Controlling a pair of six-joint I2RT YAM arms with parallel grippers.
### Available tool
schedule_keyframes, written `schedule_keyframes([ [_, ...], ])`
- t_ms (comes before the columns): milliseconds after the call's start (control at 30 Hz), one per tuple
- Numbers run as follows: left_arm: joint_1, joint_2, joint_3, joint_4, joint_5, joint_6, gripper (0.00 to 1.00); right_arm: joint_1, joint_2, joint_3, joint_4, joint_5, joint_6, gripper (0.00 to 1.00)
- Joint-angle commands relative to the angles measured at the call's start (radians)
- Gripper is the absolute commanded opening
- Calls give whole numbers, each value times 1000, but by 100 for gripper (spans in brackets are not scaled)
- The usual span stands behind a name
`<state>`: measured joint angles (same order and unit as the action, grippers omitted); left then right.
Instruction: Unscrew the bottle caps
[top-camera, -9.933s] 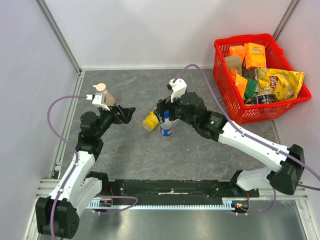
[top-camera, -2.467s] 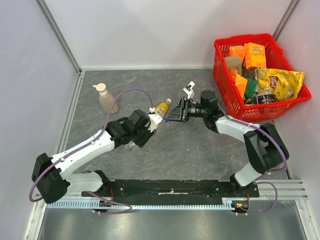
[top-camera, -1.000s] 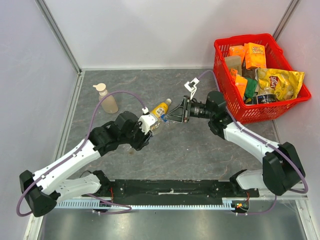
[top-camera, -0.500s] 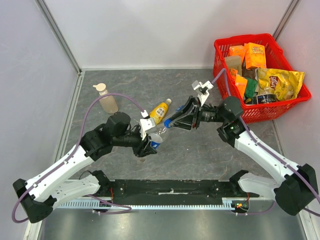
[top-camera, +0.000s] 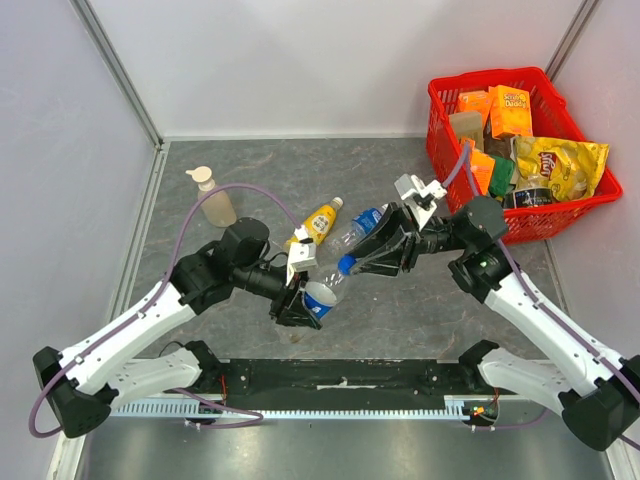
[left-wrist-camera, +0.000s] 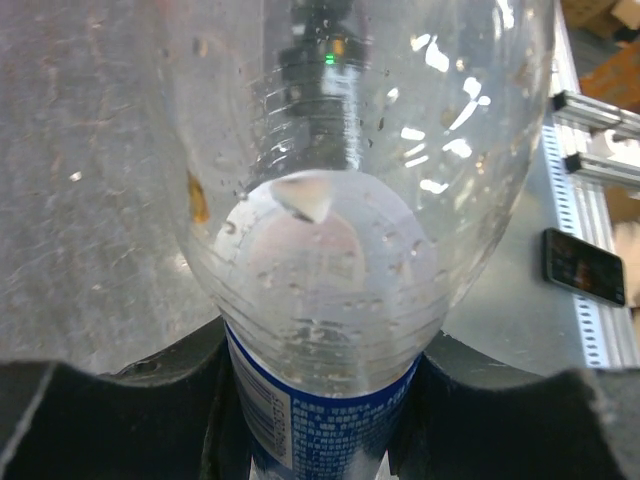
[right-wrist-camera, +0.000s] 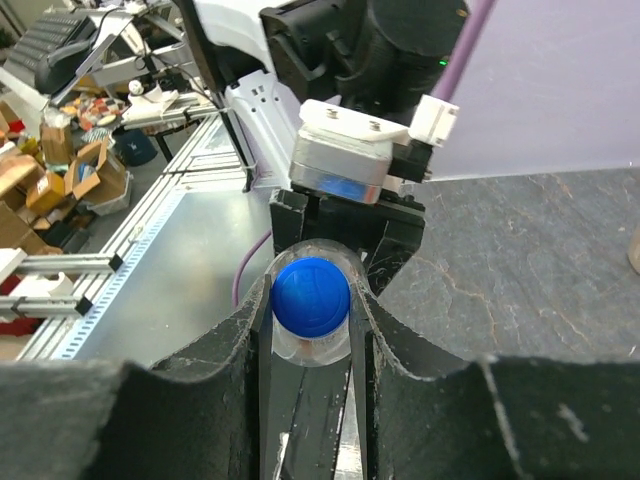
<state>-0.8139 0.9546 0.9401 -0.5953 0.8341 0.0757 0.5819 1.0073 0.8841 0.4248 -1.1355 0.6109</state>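
Observation:
A clear bottle (top-camera: 322, 296) with a blue label is held off the table between both arms. My left gripper (top-camera: 306, 302) is shut on its labelled body, and the bottle (left-wrist-camera: 340, 250) fills the left wrist view between the dark fingers (left-wrist-camera: 120, 420). My right gripper (top-camera: 352, 264) is shut on its blue cap (top-camera: 344, 265). In the right wrist view the blue cap (right-wrist-camera: 311, 296) sits pinched between the two fingers. A juice bottle (top-camera: 316, 223) with a white cap (top-camera: 338, 203) lies on the table. Another clear bottle (top-camera: 362, 223) lies beside it.
A beige pump soap bottle (top-camera: 213, 200) stands at the back left. A red basket (top-camera: 470, 215) full of snack packs stands at the back right. Grey walls close the table at the left and back.
Both arms have moved toward the near edge, carrying the clear bottle away from the juice bottle. The second clear bottle now shows behind the right gripper.

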Motion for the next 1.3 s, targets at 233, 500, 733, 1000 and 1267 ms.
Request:
schedule_keyframes([
  [233, -8, 26, 78, 100, 250, -57, 15, 41, -67, 65, -77, -107, -172, 0],
  [500, -10, 36, 51, 101, 160, -42, 15, 41, -59, 87, -20, -15, -61, 46],
  [733, -10, 23, -6, 94, -76, -28, 15, 41, -101, 111, -52, 155, -62, 98],
  [1000, -10, -7, -29, 81, -366, -14, 15, 41, -76, 171, -207, 459, -25, 98],
  [1267, -8, 6, -29, 25, -552, 24, 15, 36, 14, 173, -271, 614, 59, 98],
])
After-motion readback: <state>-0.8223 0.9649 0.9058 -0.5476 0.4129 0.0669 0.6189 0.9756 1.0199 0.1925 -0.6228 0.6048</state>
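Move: The right fingers already pinch the blue cap, right at their hand point. The left hand holds the upright-leaning bottle by its label, with the cap some 10 cm above, 5 cm ahead and 5 cm to its right. Counted from the right hand and about 30 cm below it, the yellow bottle lies roughly 20 cm ahead and 5 cm left; the lying clear bottle is about 19 cm ahead and 5 cm right. Right hand eases back, opens off the cap, rises and swings forward about 9 cm; left carries the bottle likewise. ##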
